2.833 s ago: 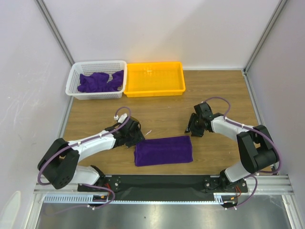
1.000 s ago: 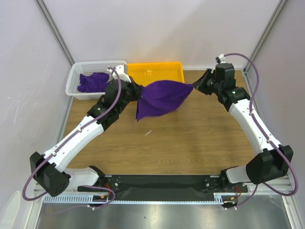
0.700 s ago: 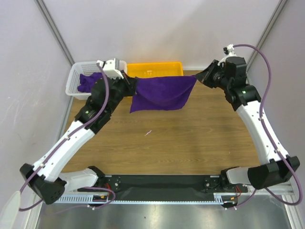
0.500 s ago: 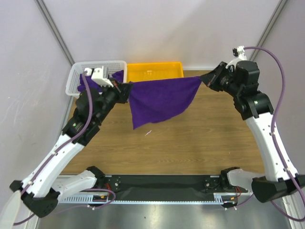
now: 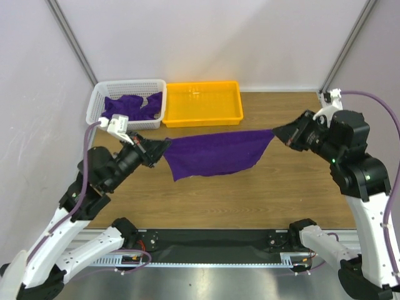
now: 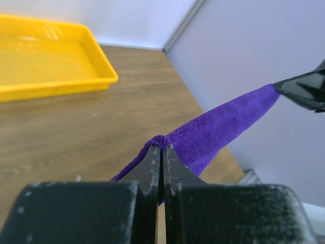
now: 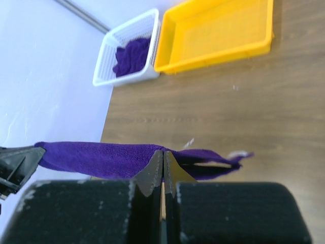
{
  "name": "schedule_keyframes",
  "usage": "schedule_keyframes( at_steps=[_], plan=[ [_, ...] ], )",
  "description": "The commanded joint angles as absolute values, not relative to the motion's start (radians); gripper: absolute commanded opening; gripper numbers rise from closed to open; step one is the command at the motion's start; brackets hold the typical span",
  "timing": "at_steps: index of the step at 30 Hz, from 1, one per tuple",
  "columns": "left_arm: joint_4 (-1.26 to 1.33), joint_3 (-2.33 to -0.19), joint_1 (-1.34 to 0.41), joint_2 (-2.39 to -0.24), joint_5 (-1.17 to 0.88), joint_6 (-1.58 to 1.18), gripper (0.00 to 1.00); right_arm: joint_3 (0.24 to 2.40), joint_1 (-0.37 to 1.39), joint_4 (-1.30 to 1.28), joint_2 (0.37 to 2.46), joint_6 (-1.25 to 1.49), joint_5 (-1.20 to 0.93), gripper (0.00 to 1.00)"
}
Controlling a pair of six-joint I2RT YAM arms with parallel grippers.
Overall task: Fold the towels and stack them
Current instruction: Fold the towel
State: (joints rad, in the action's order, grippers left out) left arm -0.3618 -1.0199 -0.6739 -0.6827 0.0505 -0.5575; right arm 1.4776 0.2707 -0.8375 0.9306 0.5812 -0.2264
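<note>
A deep purple towel point(image 5: 215, 153) hangs stretched in the air above the wooden table, held by a corner at each end. My left gripper point(image 5: 164, 145) is shut on its left corner; in the left wrist view point(image 6: 162, 147) the cloth point(image 6: 223, 124) runs away to the right gripper's tip. My right gripper point(image 5: 278, 130) is shut on the right corner; in the right wrist view point(image 7: 163, 152) the towel point(image 7: 96, 153) stretches left. More crumpled purple towels point(image 5: 128, 106) lie in the white basket point(image 5: 100, 95). The yellow tray point(image 5: 232, 115) holds nothing.
The basket and tray stand side by side at the back of the table; they also show in the right wrist view, basket point(image 7: 152, 23) and tray point(image 7: 167, 38). White walls close in left, right and back. A small white scrap point(image 7: 189, 143) lies on the table.
Both arms lifted the folded towel off the table, carried it toward the tray, then pulled back and apart. The towel now hangs spread wide and nearer the table's middle.
</note>
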Motion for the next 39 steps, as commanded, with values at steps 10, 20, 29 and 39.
schedule_keyframes(
  at_steps=[10,20,29,39],
  plan=[
    [-0.697,-1.053,-0.716,-0.738,0.141,-0.937,0.00,1.424,0.287,-1.080,0.903,0.632,-0.131,0.00],
    [-0.298,-0.874,-0.560,-1.128,0.072,-0.901,0.00,1.174,0.250,-0.599,1.214,0.574,-0.181,0.00],
    [-0.035,-1.000,-0.447,-1.564,-0.024,-0.801,0.00,1.284,0.164,-0.330,1.714,0.505,-0.244,0.00],
    [0.048,-1.094,-0.396,-1.747,-0.080,-0.713,0.00,1.454,0.135,-0.294,1.931,0.446,-0.301,0.00]
  ],
)
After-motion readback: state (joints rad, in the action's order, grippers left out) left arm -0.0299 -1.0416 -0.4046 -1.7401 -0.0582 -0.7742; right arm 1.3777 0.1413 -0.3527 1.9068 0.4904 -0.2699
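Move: I already hold a corner of the towel in each hand. The bare table where it will be laid is about 10 cm ahead of my left hand, 17 cm to its right and 37 cm below. From my right hand that spot is some 7 cm ahead, 13 cm left and 40 cm down. The yellow tray's middle is roughly 29 cm beyond that spot and 8 cm to its left. The white basket is about 39 cm ahead and 24 cm left of my left hand. With the towel still pinched by its corners, I finish drawing both hands back 3 to 4 cm, then swing them together down some 30 cm and about 20 cm forward of where they started, towards the table just short of the yellow tray. The fingertips tip down on the way, about 40 degrees on my left and 30 on my right, and the descent eases out at the end. ##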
